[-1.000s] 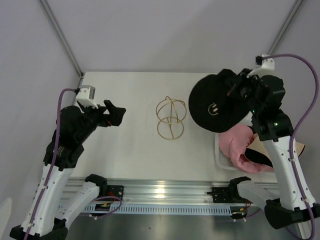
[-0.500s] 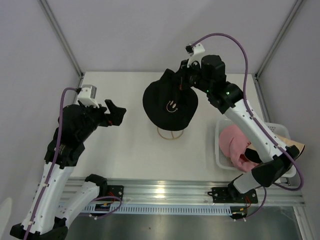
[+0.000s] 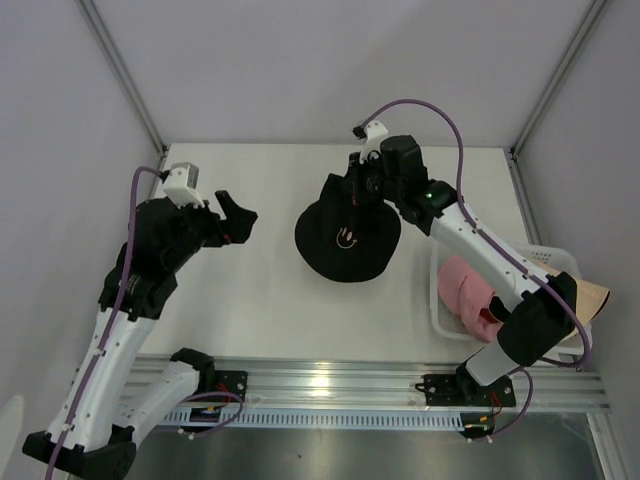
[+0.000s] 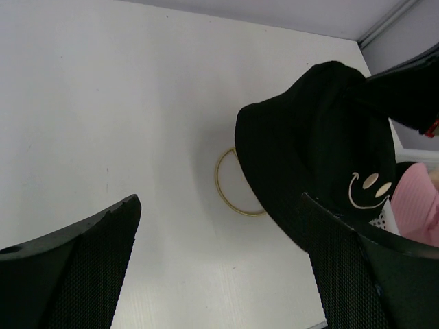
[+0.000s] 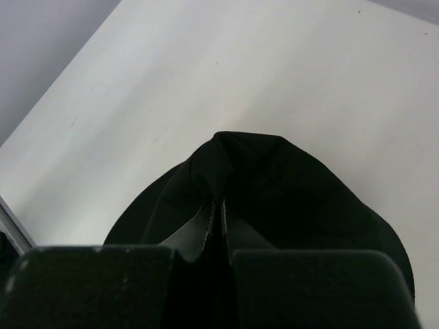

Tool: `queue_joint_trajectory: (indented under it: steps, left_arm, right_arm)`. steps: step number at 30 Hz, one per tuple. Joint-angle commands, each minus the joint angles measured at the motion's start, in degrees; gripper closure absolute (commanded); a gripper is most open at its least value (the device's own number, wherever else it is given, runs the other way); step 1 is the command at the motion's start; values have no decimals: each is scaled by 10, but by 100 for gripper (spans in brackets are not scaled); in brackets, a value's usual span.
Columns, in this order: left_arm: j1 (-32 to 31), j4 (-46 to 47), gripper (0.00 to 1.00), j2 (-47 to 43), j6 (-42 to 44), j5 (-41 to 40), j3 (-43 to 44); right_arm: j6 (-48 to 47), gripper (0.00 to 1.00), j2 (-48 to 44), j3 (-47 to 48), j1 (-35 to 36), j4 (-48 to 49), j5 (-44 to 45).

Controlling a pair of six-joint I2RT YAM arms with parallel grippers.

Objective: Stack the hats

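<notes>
A black hat (image 3: pixel 345 235) with a small smiley mark hangs over the gold wire stand at the table's middle and hides it from above. My right gripper (image 3: pixel 357 186) is shut on a pinch of the hat's fabric at its far side; in the right wrist view the closed fingertips (image 5: pixel 218 203) bite into the black hat (image 5: pixel 302 199). A pink hat (image 3: pixel 466 288) lies in the white basket (image 3: pixel 437 304) at the right, with a beige hat (image 3: pixel 592 296) beside it. My left gripper (image 3: pixel 236 216) hovers open to the left of the black hat (image 4: pixel 322 151), holding nothing.
The stand's gold base ring (image 4: pixel 228 199) shows on the table under the hat's edge in the left wrist view, between my left gripper's (image 4: pixel 219 229) fingers. The table's near edge runs along the aluminium rail (image 3: pixel 330 380).
The right arm swung the black hat leftward from above the basket to over the gold stand, then lowered it there. The left arm moved slightly forward, still open.
</notes>
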Motion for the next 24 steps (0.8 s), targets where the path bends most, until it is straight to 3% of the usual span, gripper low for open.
queue_joint_trajectory:
  steps: [1,6,7,11,14,17,22,24]
  left_arm:
    - [1,25,1,42,-101,-28,22]
    - [-1,134,1,96,-155,35,-36]
    - [-3,155,0,100,-160,42,-43]
    - [-4,251,0,114,-175,56,-101]
    - [-6,282,1,124,-189,92,-122]
    - [-20,299,1,132,-210,101,-132]
    - [-39,453,1,145,-296,129,-219]
    - [-40,498,1,160,-310,156,-235]
  right_arm:
    - [-3,99,25,24,5,43,-34]
    - [-18,58,31,29,5,23,-31]
    - [-23,39,27,29,5,20,-30]
    - [-20,2,-16,33,5,-24,48]
    - [10,1,-81,1,-17,-36,98]
    - [72,1,-159,-64,-105,-6,38]
    - [182,1,-249,-212,-233,98,19]
    - [218,1,-254,-284,-249,139,-4]
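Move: The right hand holds the black hat pinched at its far edge, over the wire stand, whose middle lies about 4 cm back, 3 cm to the left and some 16 cm below; the hat's own middle is about 4 cm back, 3 cm left and 6 cm below. The white tub with the pink hat stands roughly 30 cm to the right, 19 cm back and 26 cm below. From the open left hand, the black hat is about 23 cm to the right, 6 cm ahead and 8 cm lower. The right hand sinks the black hat a further 3 cm or so over the wire stand, opens its fingers wide and lets go, then rises and sweeps about 20 cm to the right, clear of the hat, turning clockwise. Meanwhile the left hand, fingers still wide open, goes forward and down, then right towards the hat's left brim, ending about 9 cm lower and 9 cm farther right, with its left side rolled down; whether it touches the brim can't be seen. ##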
